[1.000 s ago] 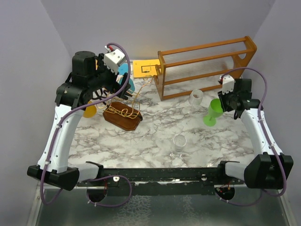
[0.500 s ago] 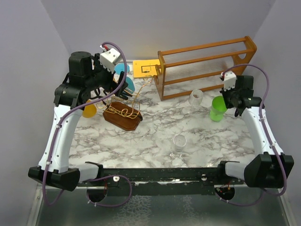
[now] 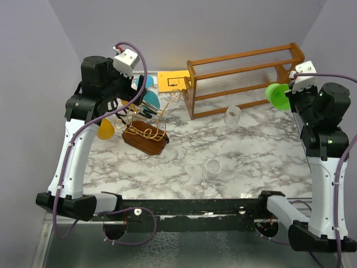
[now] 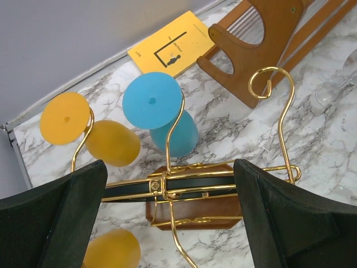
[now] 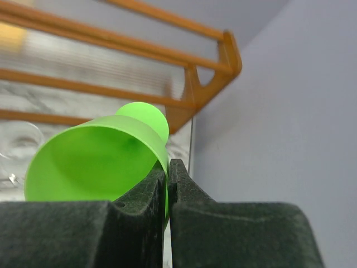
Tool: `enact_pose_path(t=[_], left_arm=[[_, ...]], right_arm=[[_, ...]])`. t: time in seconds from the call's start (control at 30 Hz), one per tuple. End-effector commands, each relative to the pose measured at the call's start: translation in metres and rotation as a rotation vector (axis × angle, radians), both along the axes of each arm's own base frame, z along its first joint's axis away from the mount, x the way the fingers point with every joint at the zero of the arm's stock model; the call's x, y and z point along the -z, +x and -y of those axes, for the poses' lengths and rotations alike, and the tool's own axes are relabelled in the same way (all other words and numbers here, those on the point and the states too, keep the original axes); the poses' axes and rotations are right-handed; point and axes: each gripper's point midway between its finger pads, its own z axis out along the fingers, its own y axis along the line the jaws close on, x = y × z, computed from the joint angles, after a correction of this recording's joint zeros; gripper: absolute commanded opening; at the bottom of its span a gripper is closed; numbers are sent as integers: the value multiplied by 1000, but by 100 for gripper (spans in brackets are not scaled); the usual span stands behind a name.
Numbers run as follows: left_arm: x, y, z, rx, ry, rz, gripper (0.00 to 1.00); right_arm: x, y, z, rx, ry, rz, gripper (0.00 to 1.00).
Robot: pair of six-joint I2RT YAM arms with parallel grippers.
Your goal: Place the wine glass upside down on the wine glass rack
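Observation:
The wine glass (image 3: 274,94) is green plastic and hangs tilted on its side, high at the right, in front of the end of the wooden frame. My right gripper (image 3: 286,97) is shut on it. In the right wrist view the fingers pinch the rim of the wine glass (image 5: 95,162), and the right gripper (image 5: 168,168) shows no gap. The wine glass rack (image 3: 146,133), gold wire on a dark wooden base, stands at the left. My left gripper (image 3: 144,107) hovers open just above it. The left wrist view shows the rack's black curved piece (image 4: 195,182) between the wide-apart fingers of the left gripper (image 4: 169,173).
A blue glass (image 4: 159,111) and yellow glasses (image 4: 106,148) hang upside down on the rack. The large orange-brown frame (image 3: 245,78) stands at the back right. Two clear glasses (image 3: 232,116) (image 3: 212,169) sit on the marble table. A yellow card (image 3: 172,81) lies at the back.
My right gripper closed on the green wine glass, lifted it off the table and carried it up and to the right, tipping it sideways. The left arm shifted slightly.

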Motion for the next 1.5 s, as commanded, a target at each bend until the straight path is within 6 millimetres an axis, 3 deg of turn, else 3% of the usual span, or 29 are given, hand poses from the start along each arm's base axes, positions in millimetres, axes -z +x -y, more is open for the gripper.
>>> enact_pose_path(t=[0.0, 0.17, 0.3, 0.5, 0.67, 0.9, 1.07, 1.47], left_arm=[[-17, 6, 2, -18, -84, 34, 99], [-27, 0, 24, 71, -191, 29, 99], [-31, -4, 44, 144, -316, -1, 99], [-60, -14, 75, 267, -521, -18, 99], [-78, -18, 102, 352, -640, -57, 96], [-77, -26, 138, 404, -670, -99, 95], [-76, -31, 158, 439, -700, -148, 92], [-56, -19, 175, 425, -696, -214, 59]], right_arm=[[-40, 2, -52, -278, 86, 61, 1], [-76, -3, -98, -517, 214, 99, 1], [-93, -5, -128, -684, 316, 105, 1], [-124, -8, -156, -862, 437, 149, 1], [-136, -3, -172, -938, 518, 149, 1], [-145, 8, -198, -951, 549, 162, 1], [-138, 16, -214, -966, 567, 133, 1], [-121, 21, -222, -984, 576, 92, 1]])
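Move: The green wine glass, its rim already pinched in my right hand, is roughly 54 cm to the right of my open left hand, level ahead and some 6 cm lower. The wine glass rack stands about 20 cm beneath my left hand, 4 cm to its left. From my right hand, my left gripper is about 58 cm left, level ahead and in height; the slatted wooden rack is 24 cm ahead, 10 cm left, 27 cm down; a clear glass 11 cm ahead, 14 cm left, 33 cm down. I bring my hands together for a handover. My right hand keeps its pinch on the rim, swings about 22 cm left and 12 cm up, and turns counter-clockwise some 55 degrees with its left side rising. My left hand goes 17 cm right, rising at first and then sinking slightly, rolls its left side down, and begins closing its fingers close by the foot. ##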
